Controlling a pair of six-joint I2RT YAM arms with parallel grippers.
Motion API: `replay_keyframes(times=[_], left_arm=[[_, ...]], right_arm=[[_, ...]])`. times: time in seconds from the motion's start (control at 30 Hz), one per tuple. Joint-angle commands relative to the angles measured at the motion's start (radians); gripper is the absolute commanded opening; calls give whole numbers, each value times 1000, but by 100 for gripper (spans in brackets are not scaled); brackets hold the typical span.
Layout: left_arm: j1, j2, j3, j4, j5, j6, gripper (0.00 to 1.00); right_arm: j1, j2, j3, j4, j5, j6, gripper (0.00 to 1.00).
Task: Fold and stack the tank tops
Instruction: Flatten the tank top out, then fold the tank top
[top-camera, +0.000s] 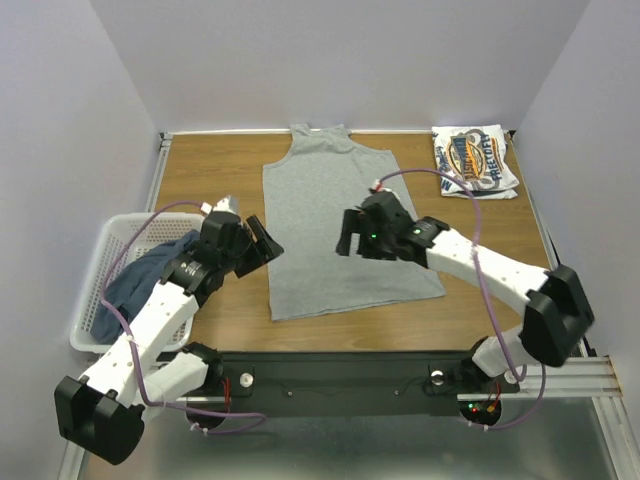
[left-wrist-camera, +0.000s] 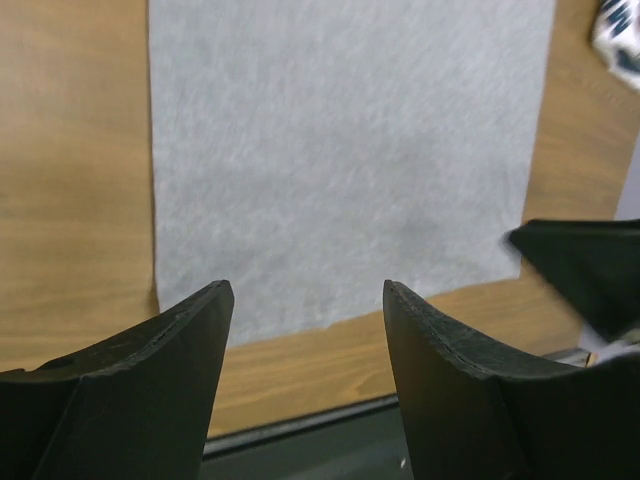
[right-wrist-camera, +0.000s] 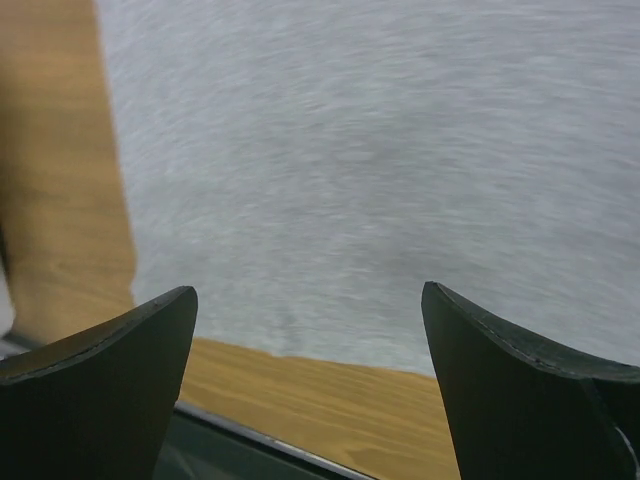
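Observation:
The light grey tank top (top-camera: 340, 215) lies spread flat in the middle of the table, straps at the far edge, hem toward me. It fills the left wrist view (left-wrist-camera: 340, 150) and the right wrist view (right-wrist-camera: 380, 170). The white logo tank top (top-camera: 475, 160) lies folded at the far right corner. The dark slate blue tank top (top-camera: 145, 275) is bunched in the basket. My left gripper (top-camera: 262, 245) is open and empty above the grey top's left edge. My right gripper (top-camera: 347, 232) is open and empty above its right half.
A white plastic lattice basket (top-camera: 95, 300) stands at the table's left edge. The wooden table (top-camera: 210, 170) has a metal rail along the near edge (top-camera: 400, 370). Grey walls close in the back and both sides.

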Motion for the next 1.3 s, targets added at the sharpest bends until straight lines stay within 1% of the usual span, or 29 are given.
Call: replay_keyframes(times=[0.0,0.1,0.3,0.4,0.6,1.1,1.27], left_arm=[[1,44,145,71,-121,75,73],[6,83,189,102,-149,95,73],[24,161,261,163,-190,115,74],[50,213,301,192,-152,135,74],[87,248,337,223,-60,172,73],[93,273,340,245,-40,172,73],[101,297,353,248,-48,177,73]], right_arm=[[53,101,92,123,-114,-66,100],[54,161,152,180,-276,-102,100],[53,182,195,203,-349,-149,100],[54,190,208,209,-375,-155,100],[54,186,209,211,-386,-161,100],[54,189,191,220,-384,-156,100],[54,215,209,223,-409,-150,100]])
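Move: Both empty hands hover open over the spread tank top. Its middle lies about 16 cm ahead and 17 to the right of the left hand, some 14 cm below; the left hem corner is 7 cm back and straight below, the laundry basket some 31 cm left and level with it. From the right hand, the tank top's middle is about 11 cm ahead, 1 left and 12 below; the right hem corner is 6 cm back and 20 right. No contact by either hand: with fingers staying wide, the right hand sweeps about 10 cm left over the tank top towards its left edge, rising slightly and turning some 25 degrees counter-clockwise, then hovers. The left hand goes forward about 11 cm and up 8 cm, away from the hem, its fingers tipping up some 15 degrees, then all but stops. ##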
